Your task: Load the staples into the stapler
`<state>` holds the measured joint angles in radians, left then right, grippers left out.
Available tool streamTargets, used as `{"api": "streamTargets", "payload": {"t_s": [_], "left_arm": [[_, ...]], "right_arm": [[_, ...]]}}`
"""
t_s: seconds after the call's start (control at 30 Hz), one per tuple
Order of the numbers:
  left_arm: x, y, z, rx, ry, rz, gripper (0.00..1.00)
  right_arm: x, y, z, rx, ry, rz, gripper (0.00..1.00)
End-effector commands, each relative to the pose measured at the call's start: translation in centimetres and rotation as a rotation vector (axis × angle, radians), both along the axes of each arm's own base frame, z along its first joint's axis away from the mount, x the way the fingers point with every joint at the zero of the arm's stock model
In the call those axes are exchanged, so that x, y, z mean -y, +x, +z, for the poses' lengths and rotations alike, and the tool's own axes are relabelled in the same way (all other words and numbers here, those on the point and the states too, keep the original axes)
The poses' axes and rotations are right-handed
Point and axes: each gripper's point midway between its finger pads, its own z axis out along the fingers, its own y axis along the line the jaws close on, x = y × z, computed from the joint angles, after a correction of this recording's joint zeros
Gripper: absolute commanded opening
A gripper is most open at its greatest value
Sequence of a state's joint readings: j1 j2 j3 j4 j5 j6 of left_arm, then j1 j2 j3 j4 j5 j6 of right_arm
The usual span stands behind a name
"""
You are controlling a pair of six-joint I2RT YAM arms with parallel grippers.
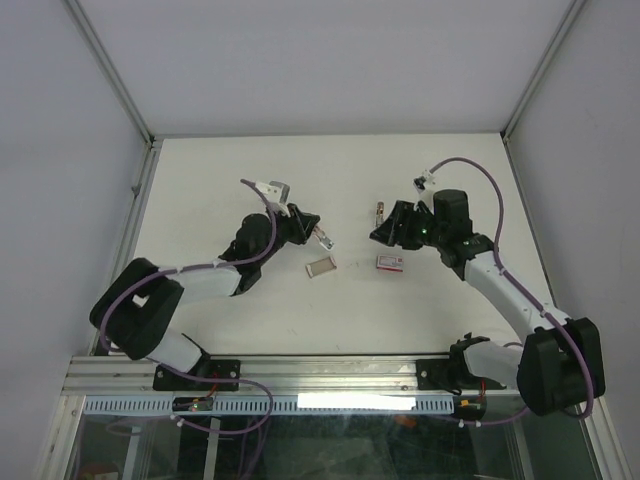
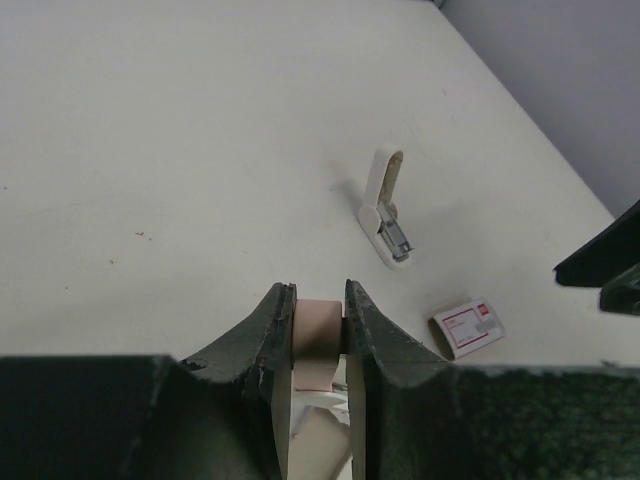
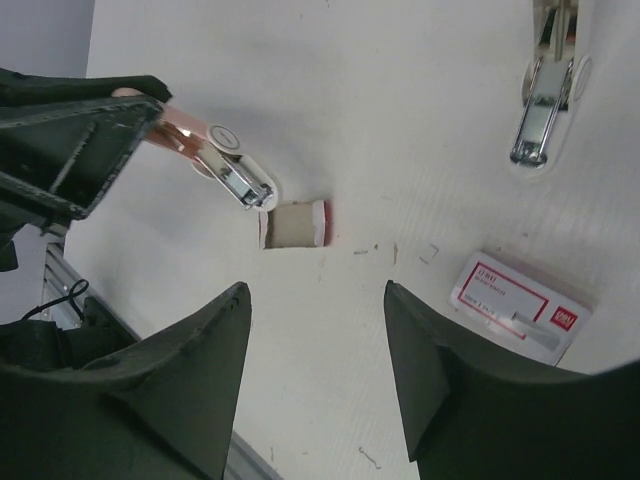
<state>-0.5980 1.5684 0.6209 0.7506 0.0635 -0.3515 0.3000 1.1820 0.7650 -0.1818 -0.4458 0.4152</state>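
Observation:
My left gripper (image 2: 318,291) is shut on the pink end of a small pink-and-white stapler (image 3: 225,165), whose metal magazine (image 1: 322,238) sticks out toward the table's middle. The staples, a tiny white box with a red mark (image 1: 390,263) (image 2: 468,326) (image 3: 520,305), lie flat on the table between the two arms. My right gripper (image 3: 315,290) hovers open over bare table just behind the box (image 1: 385,232), holding nothing. A second, white stapler (image 2: 385,205) (image 3: 545,100) lies on the table with its metal magazine showing.
A small open cardboard tray with a red edge (image 1: 321,266) (image 3: 295,223) lies just below the held stapler's tip. A few loose staples (image 3: 430,250) are scattered beside it. Grey walls close in the table on three sides.

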Motion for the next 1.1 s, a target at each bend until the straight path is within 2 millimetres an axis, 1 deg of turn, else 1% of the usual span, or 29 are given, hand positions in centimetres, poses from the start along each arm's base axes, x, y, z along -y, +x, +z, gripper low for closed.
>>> {"api": "streamTargets", "payload": {"t_s": [0.0,0.07,0.17,0.2,0.23,0.33,0.47,0.57,0.63,0.8,0.97,1.07], "left_arm": [[-3.1,-1.3,4.6,0.013,-0.175,0.284,0.00],[-3.7,-3.2,4.1,-0.026,-0.219,0.330,0.00],[-3.9,-5.9,3.3,-0.068,-0.253,0.383,0.00],[-3.9,-6.7,2.9,-0.079,-0.246,0.399,0.00],[-4.0,-7.4,2.7,-0.093,-0.254,0.413,0.00],[-3.9,-9.1,1.5,-0.130,-0.258,0.445,0.00],[-3.5,-10.9,-1.1,-0.183,-0.219,0.473,0.00],[-3.0,-11.7,-2.6,-0.204,-0.191,0.491,0.00],[-2.6,-12.1,-3.2,-0.213,-0.175,0.495,0.00],[-1.9,-12.8,-4.0,-0.204,-0.122,0.494,0.00],[-1.2,-13.5,-5.6,-0.246,-0.101,0.465,0.00],[-1.1,-14.0,-6.1,-0.258,-0.073,0.444,0.08]], "right_arm": [[-1.7,-2.6,0.4,-0.040,0.097,0.041,0.59],[-2.4,-3.7,-0.6,-0.071,0.091,0.056,0.59],[-3.3,-5.5,-2.3,-0.118,0.090,0.073,0.59],[-3.5,-5.7,-2.4,-0.120,0.099,0.071,0.59],[-3.6,-6.3,-3.1,-0.137,0.100,0.070,0.59],[-3.8,-7.1,-4.1,-0.174,0.115,0.051,0.59],[-4.2,-7.8,-4.9,-0.210,0.151,0.038,0.59],[-4.8,-8.1,-5.3,-0.228,0.163,0.046,0.59],[-5.3,-8.3,-5.6,-0.253,0.164,0.047,0.59],[-6.2,-8.6,-6.2,-0.290,0.161,0.045,0.58],[-6.7,-9.0,-7.7,-0.326,0.127,0.034,0.57],[-7.0,-9.3,-8.2,-0.329,0.108,0.037,0.57]]}}
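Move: The left hand, already gripping the pink stapler, has its goal, a bare patch of table, about 16 cm back and 9 below; the empty tray lies 8 cm back and 2 to the right, just short of that patch. From the open right hand the pink stapler hangs level ahead, about 14 cm left and 4 lower; the staple box is 4 cm back, 3 right, and the white stapler 9 cm straight ahead, both some 12 below. Left carries the pink stapler about 14 cm back past the tray, then down; open right hand follows, sinking. ##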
